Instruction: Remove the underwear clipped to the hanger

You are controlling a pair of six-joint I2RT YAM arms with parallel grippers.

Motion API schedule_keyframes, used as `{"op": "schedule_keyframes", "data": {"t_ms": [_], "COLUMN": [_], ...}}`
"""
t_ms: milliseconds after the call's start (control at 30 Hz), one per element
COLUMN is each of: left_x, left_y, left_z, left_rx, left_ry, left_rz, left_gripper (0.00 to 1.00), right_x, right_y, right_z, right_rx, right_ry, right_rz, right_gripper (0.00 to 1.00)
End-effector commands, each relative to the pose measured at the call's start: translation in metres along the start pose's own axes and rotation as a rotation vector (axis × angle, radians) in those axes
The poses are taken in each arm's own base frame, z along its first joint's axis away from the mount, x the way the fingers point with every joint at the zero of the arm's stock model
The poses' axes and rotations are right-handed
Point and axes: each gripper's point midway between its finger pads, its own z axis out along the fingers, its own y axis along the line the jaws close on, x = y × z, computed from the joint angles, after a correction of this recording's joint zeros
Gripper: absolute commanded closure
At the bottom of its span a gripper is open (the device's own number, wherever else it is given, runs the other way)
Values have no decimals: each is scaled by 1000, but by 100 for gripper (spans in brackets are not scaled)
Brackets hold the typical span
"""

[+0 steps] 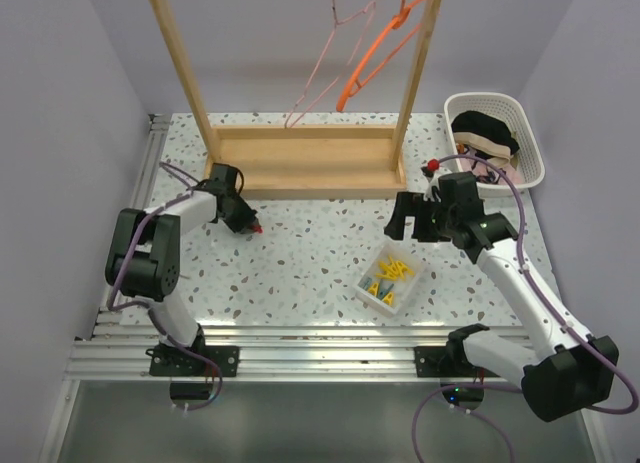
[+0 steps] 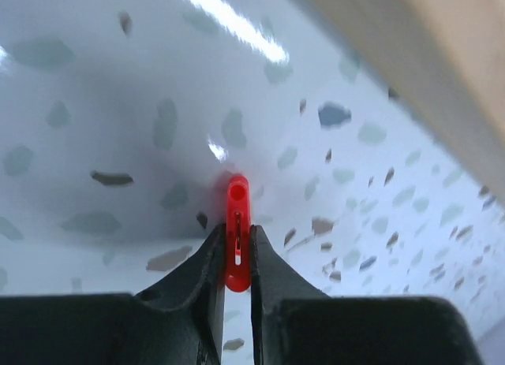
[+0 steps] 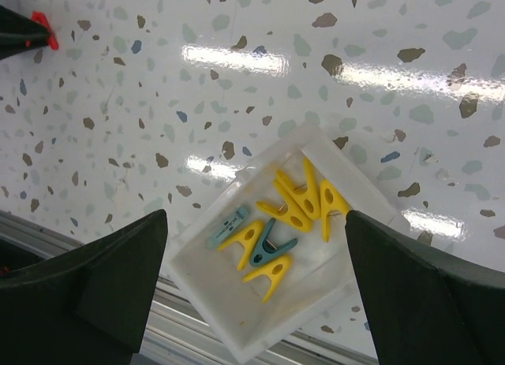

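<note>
The underwear lies in a white basket [image 1: 533, 143] at the back right: a black brief with beige panels [image 1: 487, 133] and a bit of pale pink cloth [image 1: 495, 166] below it. A pink wire hanger [image 1: 325, 63] and an orange hanger [image 1: 385, 43] hang bare on the wooden rack [image 1: 300, 153]. My left gripper [image 1: 248, 223] [image 2: 237, 237] sits low over the table in front of the rack, shut on a red clip [image 2: 237, 223]. My right gripper [image 1: 410, 223] [image 3: 256, 215] is open and empty above a white tray [image 3: 237, 302] of clips.
The white tray [image 1: 370, 293] holds several yellow clips [image 3: 304, 199] and two teal ones [image 3: 268, 251]. A small red thing [image 1: 432, 166] sits on the right arm, at the end of its cable. The aluminium frame rail [image 1: 300, 335] runs along the table's near edge.
</note>
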Motion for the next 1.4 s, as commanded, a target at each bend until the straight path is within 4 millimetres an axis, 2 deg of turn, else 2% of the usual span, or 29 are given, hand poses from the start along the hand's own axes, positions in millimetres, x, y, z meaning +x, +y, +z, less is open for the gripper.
{"op": "schedule_keyframes", "data": {"t_ms": [0,33,67,133,167,200,233,267,333,367,400,433,467,533,567,667,700,767,833,867,1000,1033,1067,1100,1133,1167,1200,1300,1367], "left_x": [57,68,92,113,123,143,149,165,171,186,193,205,224,243,262,294,297,308,310,312,322,324,326,325,325,323,321,312,306], "left_y": [-16,-24,-37,-55,-71,-88,-103,-112,-136,-143,-151,-155,-155,-160,-161,-166,-173,-172,-176,-182,-185,-183,-184,-184,-185,-184,-183,-184,-179], "left_z": [-24,-29,-37,-59,-70,-90,-101,-112,-134,-143,-149,-155,-160,-159,-162,-160,-154,-149,-139,-141,-127,-124,-124,-122,-120,-119,-116,-116,-117], "left_rx": [242,290,341,406,469,535,590,628,712,763,793,829,856,855,878,892,873,856,811,825,786,772,774,765,763,755,743,718,695], "left_ry": [184,201,218,196,186,184,166,173,147,167,179,215,243,278,303,343,330,342,330,318,331,334,327,319,312,306,291,239,214], "left_rz": [195,241,350,461,500,560,587,624,653,699,722,760,838,901,957,1044,1056,1092,1100,1122,1169,1175,1182,1182,1181,1180,1179,1166,1151], "left_gripper": [100,100,100,100,100,100,100,100,100,100,100,100,100,100,100,100,100,100,100,100,80,72,60,55,45,34,3,0,0], "right_x": [-11,-11,-12,-14,-15,-18,-17,-17,-16,-17,-17,-17,-16,-17,-17,-16,-15,-16,-15,-16,-16,-17,-18,-18,-18,-19,-20,-21,-22], "right_y": [3,-1,-3,-11,-14,-19,-22,-26,-37,-42,-46,-59,-63,-71,-72,-73,-73,-75,-74,-74,-73,-73,-73,-73,-73,-72,-72,-70,-61], "right_z": [-6,-7,-7,-10,-11,-12,-13,-14,-16,-19,-21,-28,-30,-36,-37,-40,-40,-43,-44,-44,-47,-47,-48,-49,-50,-50,-51,-52,-49], "right_rx": [5,25,36,83,104,134,152,176,245,275,309,388,413,469,475,487,487,500,498,494,492,491,490,491,493,491,488,475,417], "right_ry": [-56,-64,-72,-94,-103,-119,-118,-120,-120,-128,-132,-142,-142,-158,-159,-165,-167,-179,-181,-182,-184,-185,-185,-186,-186,-189,-192,-197,-193], "right_rz": [14,21,25,41,51,61,70,80,102,114,139,152,166,191,195,212,220,230,236,236,230,226,224,218,216,216,210,202,187], "right_gripper": [2,2,2,2,2,2,2,2,2,2,2,2,2,2,2,2,2,2,2,2,2,2,2,2,2,2,2,2,2]}}
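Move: The left hand, low over the table, still pinches the red clip. The clip box lies some 32 cm to its right and 15 cm back, at about its height; inside, the yellow clips sit about 2 cm farther out than the box's middle and the teal clips some 3 cm nearer the base and 2 cm left. The frame's front rail is 9 cm ahead and 12 cm right of the hand. From the right hand the box is 4 cm back, 3 cm left and 15 cm below. With the red clip still pinched, the left hand sweeps some 33 cm right and 17 cm back in an arc to the box, climbing about 15 cm, then sinking 4–5, the wrist turning clockwise some 75 degrees; above the box the fingers open wide and let go of the clip. The open right hand shifts 8 cm right, turning clockwise, away from the box. ##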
